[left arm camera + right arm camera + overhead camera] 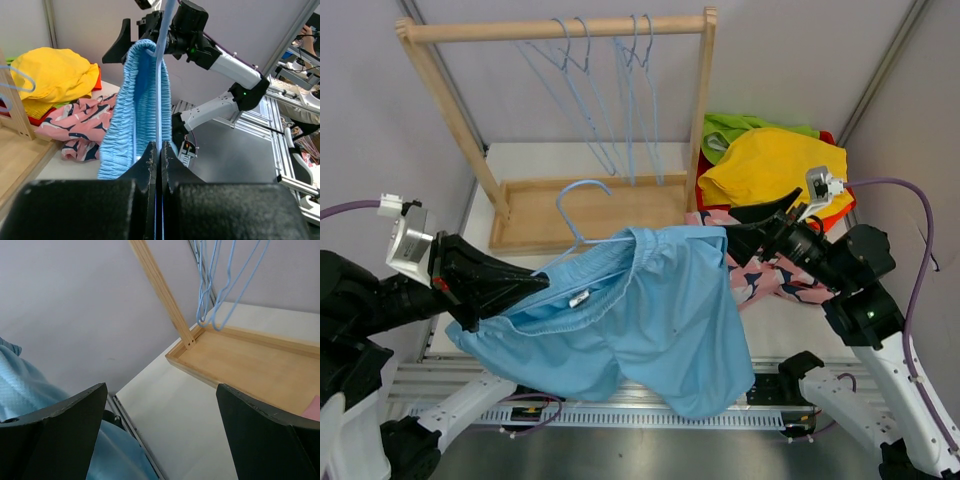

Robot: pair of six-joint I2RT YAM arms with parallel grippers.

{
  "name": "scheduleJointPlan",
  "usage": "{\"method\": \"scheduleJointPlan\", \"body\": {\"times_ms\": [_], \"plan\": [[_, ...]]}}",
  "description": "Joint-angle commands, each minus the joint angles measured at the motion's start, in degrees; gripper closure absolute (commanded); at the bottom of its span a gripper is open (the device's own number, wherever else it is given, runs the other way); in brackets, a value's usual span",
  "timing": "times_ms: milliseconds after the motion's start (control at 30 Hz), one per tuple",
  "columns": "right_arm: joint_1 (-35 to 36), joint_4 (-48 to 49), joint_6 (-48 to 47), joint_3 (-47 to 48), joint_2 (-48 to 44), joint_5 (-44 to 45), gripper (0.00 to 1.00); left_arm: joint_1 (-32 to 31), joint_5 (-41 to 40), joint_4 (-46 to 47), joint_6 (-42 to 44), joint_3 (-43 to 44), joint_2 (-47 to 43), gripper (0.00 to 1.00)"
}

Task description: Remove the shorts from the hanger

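Note:
Light blue shorts (pixel 650 320) hang by their waistband on a light blue wire hanger (pixel 582 196), held above the table's front edge. My left gripper (pixel 533 283) is shut on the hanger's wire at the left end of the waistband. In the left wrist view the wire (pixel 161 75) runs straight up from between the closed fingers (pixel 151 156), with the ribbed waistband (pixel 132 110) draped over it. My right gripper (pixel 738 236) stands open at the right end of the waistband, nothing between its fingers (pixel 65 430). Blue cloth (pixel 20 385) shows at that view's lower left.
A wooden rack (pixel 560 28) with several empty blue hangers (pixel 620 90) stands at the back, on its tray base (pixel 590 205). At the right lies a pile of yellow (pixel 770 165), green (pixel 740 125) and pink whale-print shorts (pixel 760 278).

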Motion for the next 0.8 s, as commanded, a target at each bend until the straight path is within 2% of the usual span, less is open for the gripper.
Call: {"method": "scheduleJointPlan", "body": {"times_ms": [0,167,400,500,633,767], "plan": [[1.9,1.1,-1.2,0.0,-0.8,3.6,0.00,-0.5,-2.7,3.1,0.8,2.3,2.8,1.00],[2.6,1.9,-0.3,-3.3,-3.3,4.8,0.01,-0.5,-5.2,2.4,1.7,3.2,4.5,1.00],[2.6,-1.6,-3.9,-2.0,-10.3,17.8,0.01,-0.5,-8.8,-0.2,3.5,2.9,5.1,1.00],[2.5,-0.1,-4.3,-1.8,-9.5,13.7,0.01,-0.5,-8.5,0.1,3.2,3.0,5.3,1.00],[2.5,4.4,-1.1,-2.3,-2.3,-0.4,0.01,-0.5,-7.5,0.5,2.7,3.9,5.8,1.00],[3.4,13.1,1.1,-5.4,1.3,-4.1,0.01,-0.5,-6.8,0.9,2.3,4.3,6.1,1.00]]}}
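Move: The right hand, wide open and empty, goes for the right end of the blue shorts' waist, about 3 cm to its left, 2 cm back and 2 cm below. From that hand the pink shorts lie some 9 cm ahead, 13 cm right and 37 cm below; the yellow shorts about 30 cm ahead, 14 cm right and 32 cm down. From the left hand, already shut on the hanger, that waist end is roughly 28 cm right, 11 cm ahead and 7 cm lower. The left hand keeps its pinch on the hanger and carries it with the blue shorts about 5 cm forward, sinking a little and turning slightly counter-clockwise, then holds there. Meanwhile the open right hand dips slightly, swings some 4 cm right, away from the waist end, with a clockwise turn of about 10 degrees while it rises and eases back, then sweeps left and down again, turning back, to nearly where it began, fingers still wide open beside the shorts' right side. ##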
